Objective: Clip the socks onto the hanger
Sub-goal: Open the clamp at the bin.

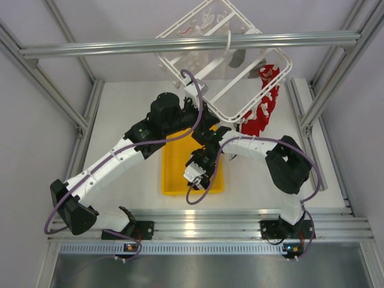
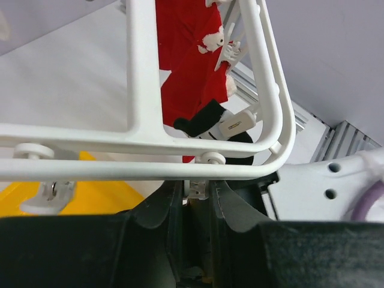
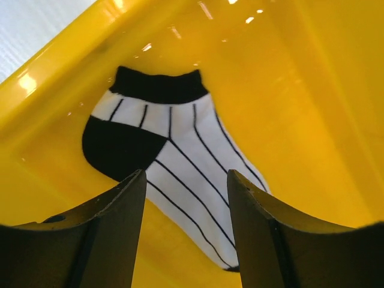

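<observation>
The white hanger (image 1: 223, 72) hangs tilted at the back, and red socks (image 1: 262, 108) dangle from its right side. My left gripper (image 1: 210, 129) is under the frame's near corner. In the left wrist view this left gripper (image 2: 197, 191) is shut on a small white clip (image 2: 197, 186) below the hanger bar (image 2: 144, 171). A red sock (image 2: 189, 60) hangs beyond the bar. A white sock with black stripes (image 3: 180, 156) lies flat in the yellow tray (image 3: 300, 90). My right gripper (image 3: 186, 204) hovers open just above that sock, one finger on each side.
A grey aluminium beam (image 1: 180, 45) crosses above the hanger. The yellow tray (image 1: 174, 180) sits mid-table between the arms. Frame posts stand at both sides of the table. A second clip (image 2: 235, 123) with a black piece beside it hangs near the red sock.
</observation>
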Controlling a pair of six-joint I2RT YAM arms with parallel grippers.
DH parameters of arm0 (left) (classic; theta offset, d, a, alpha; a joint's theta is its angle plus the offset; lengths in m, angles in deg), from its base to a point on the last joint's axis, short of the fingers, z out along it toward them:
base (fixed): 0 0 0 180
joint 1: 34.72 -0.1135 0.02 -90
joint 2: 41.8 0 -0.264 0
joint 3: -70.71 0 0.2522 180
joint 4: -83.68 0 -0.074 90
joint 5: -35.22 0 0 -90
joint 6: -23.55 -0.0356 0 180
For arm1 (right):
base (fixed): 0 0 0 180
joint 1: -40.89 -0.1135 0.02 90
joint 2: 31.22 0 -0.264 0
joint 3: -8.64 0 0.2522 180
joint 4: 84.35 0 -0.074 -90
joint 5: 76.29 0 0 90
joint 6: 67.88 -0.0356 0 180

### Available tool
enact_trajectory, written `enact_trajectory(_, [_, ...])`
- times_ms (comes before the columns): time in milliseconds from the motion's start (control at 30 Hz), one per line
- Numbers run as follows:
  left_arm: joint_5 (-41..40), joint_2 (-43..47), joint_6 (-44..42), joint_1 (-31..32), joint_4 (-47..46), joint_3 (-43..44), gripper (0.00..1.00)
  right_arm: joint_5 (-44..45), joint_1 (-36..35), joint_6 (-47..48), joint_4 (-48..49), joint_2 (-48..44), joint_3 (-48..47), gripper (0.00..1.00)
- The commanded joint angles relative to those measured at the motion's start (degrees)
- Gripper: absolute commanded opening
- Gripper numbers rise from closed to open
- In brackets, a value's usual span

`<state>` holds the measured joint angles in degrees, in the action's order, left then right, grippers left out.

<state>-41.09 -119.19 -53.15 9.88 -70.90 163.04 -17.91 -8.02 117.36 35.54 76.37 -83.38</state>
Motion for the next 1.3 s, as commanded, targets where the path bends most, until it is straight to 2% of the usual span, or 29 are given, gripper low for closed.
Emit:
enact_trajectory(0, [2.57,0.48,2.34,1.02,-4.72,0.71,0.0,0.49,-1.02,10.58,-11.74,4.45,-6.8,0.56])
enact_trajectory(267, [2.74,0.31,2.43,0.75,-4.63,0.54,0.0,5.24,-1.98,8.12,-10.08,6.23,-5.33,0.5])
enact_trajectory(367, [2.92,0.22,2.61,0.75,-4.63,0.54,0.0,7.26,-2.42,5.05,-9.03,6.67,-4.01,0.42])
enact_trajectory(400, [2.92,0.22,2.61,0.75,-4.63,0.54,0.0,7.36,-2.42,4.0,-8.94,7.02,-4.18,0.35])
enact_trajectory(467, [2.74,0.13,2.61,0.75,-4.63,0.62,0.0,6.75,-2.51,-0.39,-9.2,7.63,-4.88,0.27])
enact_trajectory(500, [2.74,0.13,2.61,0.67,-4.63,0.62,0.0,6.57,-2.42,-2.67,-8.59,7.81,-5.23,0.17])
enact_trajectory(533, [2.83,0.13,2.52,0.75,-4.63,0.62,0.0,6.22,-2.51,-8.35,-6.84,8.07,-5.59,0.14])
enact_trajectory(600, [2.83,0.13,2.78,0.75,-4.63,0.62,0.0,5.52,-2.42,-13.3,-5.6,8.34,-6.2,0.04])
enact_trajectory(633, [2.83,-0.05,2.78,0.67,-4.63,0.54,0.0,5.08,-2.42,-19.51,-4.29,8.34,-6.12,0.02])
enact_trajectory(800, [2.48,0.04,2.61,0.75,-4.63,0.54,0.0,0.6,-1.98,-33.7,-1.83,9.91,-7.43,0.0])
enact_trajectory(833, [2.57,0.13,2.61,0.67,-4.54,0.62,0.0,0.07,-1.81,-39.11,-1.03,10.01,-7.52,0.0])
enact_trajectory(900, [2.65,0.04,2.7,0.75,-4.63,0.62,0.0,-1.08,-1.55,-44.94,4.04,9.4,-6.39,0.0])
enact_trajectory(933, [2.57,0.13,2.61,0.67,-4.54,0.62,0.0,-0.91,-1.46,-51.06,6.94,8.96,-5.6,0.0])
enact_trajectory(1000, [2.57,0.13,2.7,0.66,-4.63,0.54,0.0,0.76,-1.46,-55.5,11.08,7.82,-3.14,0.0])
enact_trajectory(1033, [2.48,0.22,2.61,0.58,-4.63,0.45,0.0,2.07,-1.46,-61.08,16.59,6.59,-2.17,0.0])
enact_trajectory(1133, [2.65,0.22,2.87,0.58,-4.72,0.45,0.0,7.52,-1.46,-69.97,21.81,5.18,-0.67,0.0])
enact_trajectory(1233, [2.65,0.13,3.05,0.66,-4.81,0.62,0.0,9.73,-1.81,-73.88,21.13,4.47,-1.19,0.0])
enact_trajectory(1267, [2.57,0.13,2.96,0.66,-4.81,0.62,0.0,10.78,-2.33,-74.15,20.17,3.77,-1.46,0.11])
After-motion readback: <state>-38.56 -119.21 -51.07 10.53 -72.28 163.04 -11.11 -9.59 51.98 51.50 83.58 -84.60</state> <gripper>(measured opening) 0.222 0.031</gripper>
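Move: The striped sock lies in the yellow bin under the right hand's open fingers, about 4 cm below, its middle some 2 cm to the right and 1 cm ahead, cuff end towards the robot. The bin's middle is about 8 cm ahead and 3 cm left of that hand, some 4 cm down. The hanger's near corner is roughly 5 cm ahead, 8 cm right and 28 cm up. From the left hand the sock is about 4 cm back, 6 cm left and 33 cm down. The right fingers pinch the striped sock between cuff and middle, near the heel: the open hand first sinks about 4 cm onto it, easing right, then shuts. Keeping that grip low in the bin, the hand swings clockwise some 60 degrees while travelling about 5 cm left and finally a little forward. The left hand keeps its hold on the hanger's rim. ##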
